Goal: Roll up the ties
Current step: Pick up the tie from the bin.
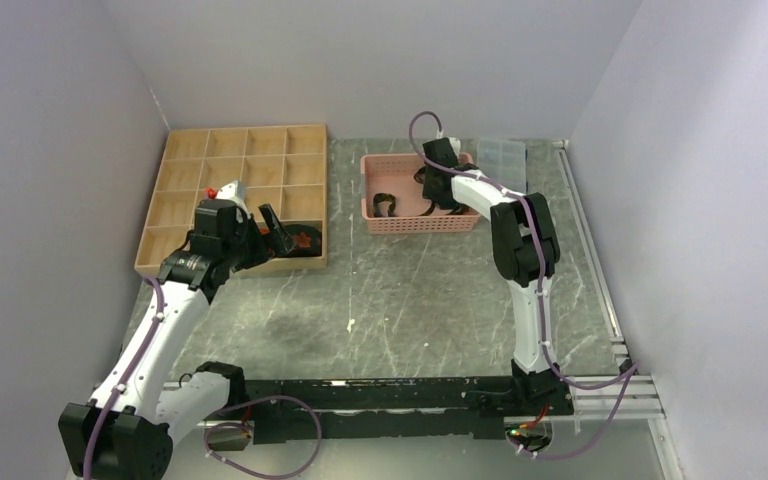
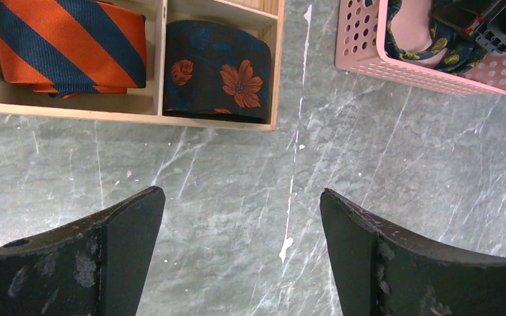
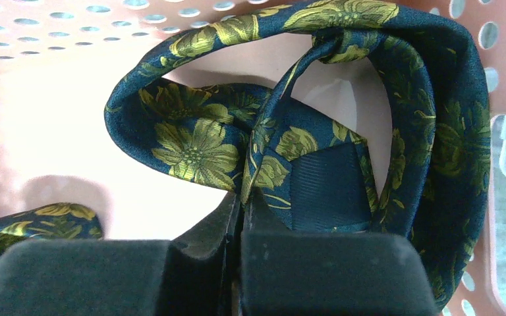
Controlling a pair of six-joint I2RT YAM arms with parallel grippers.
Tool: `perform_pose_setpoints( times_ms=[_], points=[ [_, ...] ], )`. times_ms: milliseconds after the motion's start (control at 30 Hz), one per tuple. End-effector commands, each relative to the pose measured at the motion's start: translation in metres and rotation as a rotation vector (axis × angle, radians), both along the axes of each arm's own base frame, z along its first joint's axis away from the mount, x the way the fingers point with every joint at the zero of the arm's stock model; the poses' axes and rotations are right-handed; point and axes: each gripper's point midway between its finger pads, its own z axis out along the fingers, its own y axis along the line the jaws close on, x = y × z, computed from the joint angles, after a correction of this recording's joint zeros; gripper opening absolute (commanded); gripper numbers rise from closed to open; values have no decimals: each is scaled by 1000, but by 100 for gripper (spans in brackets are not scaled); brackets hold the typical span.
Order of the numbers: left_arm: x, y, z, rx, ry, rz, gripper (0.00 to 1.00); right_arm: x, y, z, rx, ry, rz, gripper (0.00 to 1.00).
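A dark blue tie with yellow-green flowers [image 3: 197, 145] lies tangled in the pink basket [image 1: 400, 222]. My right gripper [image 3: 242, 196] reaches down into the basket and is shut on a fold of this tie. Two rolled ties sit in the wooden tray's [image 2: 125, 115] front compartments: an orange-and-navy striped tie [image 2: 66, 43] and a dark tie with orange flowers [image 2: 221, 72]. My left gripper [image 2: 242, 201] hangs open over bare table just in front of the tray, nothing between its fingers. In the top view the left gripper [image 1: 265, 228] is by the tray's near right corner.
The wooden tray [image 1: 245, 160] has many compartments at the back left. A clear plastic box [image 1: 501, 160] lies behind the basket at the right. A metal rail [image 1: 590, 260] runs along the table's right edge. Grey marbled tabletop [image 1: 410, 300] stretches between tray and basket.
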Motion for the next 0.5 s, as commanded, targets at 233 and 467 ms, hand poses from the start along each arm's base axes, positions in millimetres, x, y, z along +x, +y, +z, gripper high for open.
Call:
perform_pose_setpoints(
  times_ms=[233, 467],
  points=[
    [6, 4, 20, 6, -75, 11, 94, 17, 29, 236, 228, -451, 84, 0],
    [8, 10, 46, 15, -189, 33, 92, -68, 23, 365, 285, -662, 149, 0]
  ],
)
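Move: The tie lies in the bin with a bunched part already pinched in the right hand's shut fingers; its middle is about 2 cm ahead, 2 cm to the right and 1 cm below them. A small curl of same-patterned cloth lies some 9 cm to that hand's left and 2 cm back; the clear organizer stands about 12 cm to its right and 3 cm ahead. For the left hand, the tie is roughly 26 cm ahead, 30 cm to the right and 15 cm lower. The tie, still gripped in the right hand's shut fingers, is drawn up out of the bin, slowly at first and then fast, about 25 cm nearly straight up. As it climbs, the hand tips its fingers up some 25 degrees and rolls slightly, left side rising, keeping its pinch throughout. ##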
